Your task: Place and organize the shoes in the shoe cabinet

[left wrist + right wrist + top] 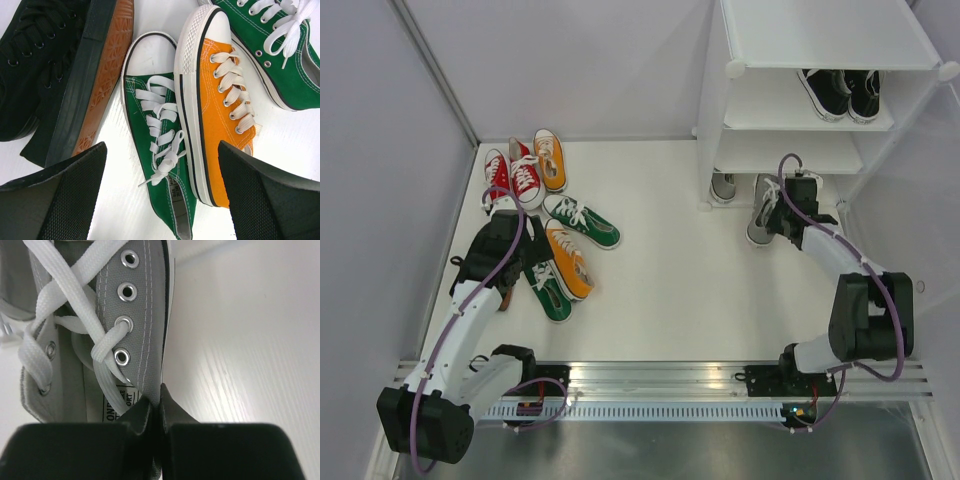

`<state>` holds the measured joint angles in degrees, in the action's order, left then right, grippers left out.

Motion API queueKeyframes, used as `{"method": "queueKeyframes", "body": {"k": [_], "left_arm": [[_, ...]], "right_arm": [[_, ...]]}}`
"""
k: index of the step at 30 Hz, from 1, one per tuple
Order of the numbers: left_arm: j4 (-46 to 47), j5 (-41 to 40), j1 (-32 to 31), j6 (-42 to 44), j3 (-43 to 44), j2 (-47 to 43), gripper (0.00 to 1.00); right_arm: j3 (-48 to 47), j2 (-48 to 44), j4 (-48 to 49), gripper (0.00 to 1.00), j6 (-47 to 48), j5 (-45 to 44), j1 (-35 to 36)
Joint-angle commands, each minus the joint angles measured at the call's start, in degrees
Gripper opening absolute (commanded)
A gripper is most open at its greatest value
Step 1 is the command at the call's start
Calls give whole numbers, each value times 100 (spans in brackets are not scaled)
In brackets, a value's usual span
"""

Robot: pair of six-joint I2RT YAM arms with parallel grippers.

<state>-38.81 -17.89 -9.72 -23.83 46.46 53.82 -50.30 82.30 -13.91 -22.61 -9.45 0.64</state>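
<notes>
My right gripper (160, 390) is shut on the side wall of a grey shoe (135, 315), pinching the canvas by the lace eyelets. From above, this grey shoe (761, 210) is just in front of the shoe cabinet (820, 40), with my right gripper (782, 215) beside it. A second grey shoe (723, 186) stands at the cabinet's bottom tier and a black pair (840, 90) on a higher shelf. My left gripper (161, 150) is open above a green shoe (155, 125), next to an orange shoe (220, 100) and a black shoe (45, 75) lying on its side.
On the floor at the left lie a red pair (510, 175), another orange shoe (551, 158) and another green shoe (582, 221). Grey walls close in the left and back. A metal rail (660, 385) runs along the near edge.
</notes>
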Motion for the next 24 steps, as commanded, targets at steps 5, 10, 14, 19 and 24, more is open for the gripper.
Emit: {"method": "queueKeyframes", "body": {"k": [5, 10, 14, 19, 24], "left_arm": [[198, 40, 22, 186, -49, -39, 94], [216, 84, 22, 195, -49, -39, 94], [216, 101, 22, 195, -40, -39, 94], [207, 110, 22, 195, -49, -56, 94], [216, 110, 22, 186, -49, -82, 94]], "right_arm": [[-1104, 1314, 1521, 1, 608, 453, -21], [-1297, 1937, 1725, 14, 671, 497, -258], [-1184, 1851, 1716, 44, 469, 524, -337], [-1026, 1326, 1550, 67, 118, 532, -337], [-508, 657, 1217, 72, -612, 278, -337]]}}
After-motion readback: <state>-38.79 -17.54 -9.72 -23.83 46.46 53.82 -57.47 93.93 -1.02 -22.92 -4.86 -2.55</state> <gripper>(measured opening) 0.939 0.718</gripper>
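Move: The right hand has the grey shoe pinched by its right collar wall. The shoe's place in the cabinet's bottom compartment lies roughly 11 cm ahead, 4 cm to the left and 6 cm below. The other grey shoe already stands there, some 12 cm left and 13 cm ahead, about 6 cm lower; the shelf edge crosses about 6 cm ahead and 6 cm above. From the left hand the shoe's place is roughly 55 cm to the right, 18 cm ahead and 11 cm down. Forward about 8 cm with the still-pinched grey shoe, the right hand slides it toe first under the shelf beside its mate, sinking some 4 cm late in the push. Then the shut fingers spread wide, let go of the collar, and the hand lifts about 5 cm clear, its fingertips tilting up slightly. ##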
